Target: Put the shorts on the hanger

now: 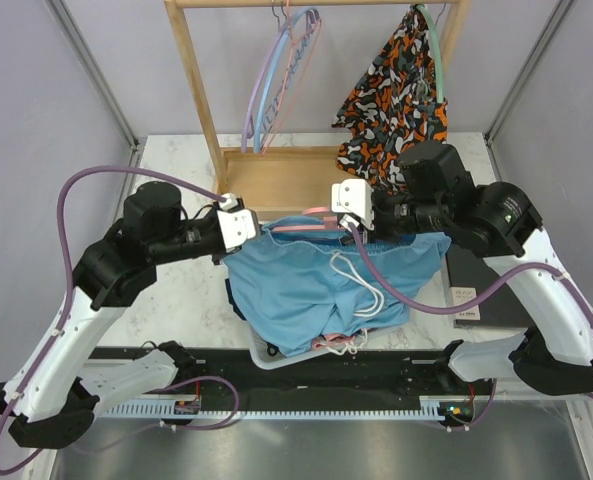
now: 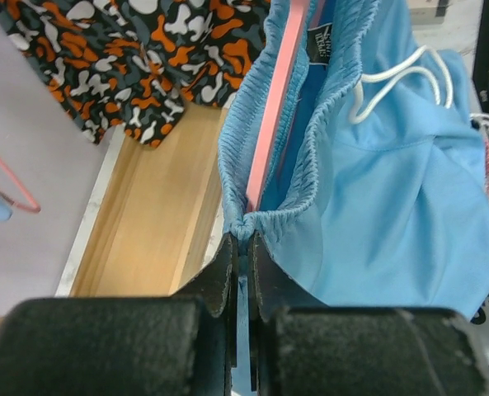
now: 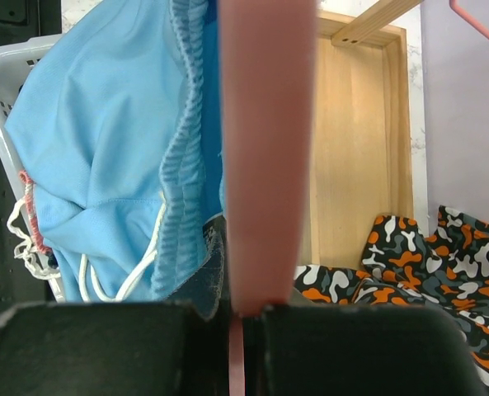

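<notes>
The light blue shorts (image 1: 316,290) with a white drawstring hang stretched between both grippers above a basket. The pink hanger (image 1: 304,228) runs along inside the open waistband. My left gripper (image 1: 251,232) is shut on the left end of the waistband; in the left wrist view its jaws (image 2: 242,239) pinch the gathered blue fabric of the shorts (image 2: 376,190), with the hanger (image 2: 279,99) running away from them. My right gripper (image 1: 344,218) is shut on the hanger; in the right wrist view the hanger (image 3: 265,148) rises from my gripper (image 3: 244,312), with the shorts (image 3: 104,140) draped to its left.
A wooden rack (image 1: 276,178) stands behind, with lilac, blue and pink hangers (image 1: 281,80) on its rail. An orange-black-white garment (image 1: 396,90) hangs at its right on a mint-green hanger. A grey basket (image 1: 268,356) sits below the shorts. A dark flat item (image 1: 476,290) lies at right.
</notes>
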You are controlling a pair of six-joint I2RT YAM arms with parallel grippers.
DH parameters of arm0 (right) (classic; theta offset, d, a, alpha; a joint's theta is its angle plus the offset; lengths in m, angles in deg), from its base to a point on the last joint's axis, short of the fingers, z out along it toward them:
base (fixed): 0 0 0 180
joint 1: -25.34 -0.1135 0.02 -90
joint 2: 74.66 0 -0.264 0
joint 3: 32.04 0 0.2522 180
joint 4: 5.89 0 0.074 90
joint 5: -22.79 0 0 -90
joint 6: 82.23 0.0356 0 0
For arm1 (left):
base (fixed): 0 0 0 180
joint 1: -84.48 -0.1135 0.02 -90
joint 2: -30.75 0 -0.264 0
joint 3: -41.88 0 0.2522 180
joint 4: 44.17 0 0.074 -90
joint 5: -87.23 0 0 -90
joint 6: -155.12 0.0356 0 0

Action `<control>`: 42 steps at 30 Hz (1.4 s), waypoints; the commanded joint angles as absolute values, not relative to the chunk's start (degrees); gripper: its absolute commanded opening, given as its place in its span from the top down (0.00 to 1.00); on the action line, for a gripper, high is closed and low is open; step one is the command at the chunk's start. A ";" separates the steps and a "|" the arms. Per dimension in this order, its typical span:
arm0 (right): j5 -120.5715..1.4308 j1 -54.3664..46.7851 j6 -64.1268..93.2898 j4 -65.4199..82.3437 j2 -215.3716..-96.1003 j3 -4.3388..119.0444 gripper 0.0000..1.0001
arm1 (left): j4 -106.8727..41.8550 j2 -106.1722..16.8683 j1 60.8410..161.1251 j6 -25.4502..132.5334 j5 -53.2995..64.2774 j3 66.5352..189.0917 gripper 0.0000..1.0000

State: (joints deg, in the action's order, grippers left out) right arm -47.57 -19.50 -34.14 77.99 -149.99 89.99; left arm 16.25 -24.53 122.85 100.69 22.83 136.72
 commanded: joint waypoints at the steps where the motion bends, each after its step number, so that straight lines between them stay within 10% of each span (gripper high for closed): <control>1: -49.54 -19.49 -35.12 75.10 -147.08 91.05 1.00 | 18.19 -20.84 121.67 104.32 15.61 135.19 0.98; 23: -46.99 -19.49 -31.26 75.19 -151.73 99.58 1.00 | 19.69 -30.06 120.96 98.79 27.91 147.67 0.98; 32: -48.41 -19.40 -30.64 73.87 -151.30 100.46 1.00 | 15.91 -24.09 120.43 95.97 25.96 144.59 0.36; 42: -42.87 -19.49 -27.83 70.89 -150.77 96.42 1.00 | 16.09 -31.11 123.24 102.20 27.81 150.73 0.34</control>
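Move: The left fingers already pinch the blue shorts' waistband; the pink hanger's left end, inside it, lies about 3 cm to their right and 1 cm ahead, nearly level. The hanger's hook stands some 11 cm right and 3 cm ahead; the hanging shorts centre about 13 cm right, 5 cm back and 15 cm lower. The right hand holds the hanger, its left end some 12 cm to that hand's left, straight across. Still pinching the waistband, the left hand tugs it about 4 cm left past the hanger's end, swings back right while rising, then opens wide and lets go, backing off upward to finish some 5 cm above its start with the fingers spread about the covered end. The right hand keeps its grip on the hanger and raises it about 3 cm. ##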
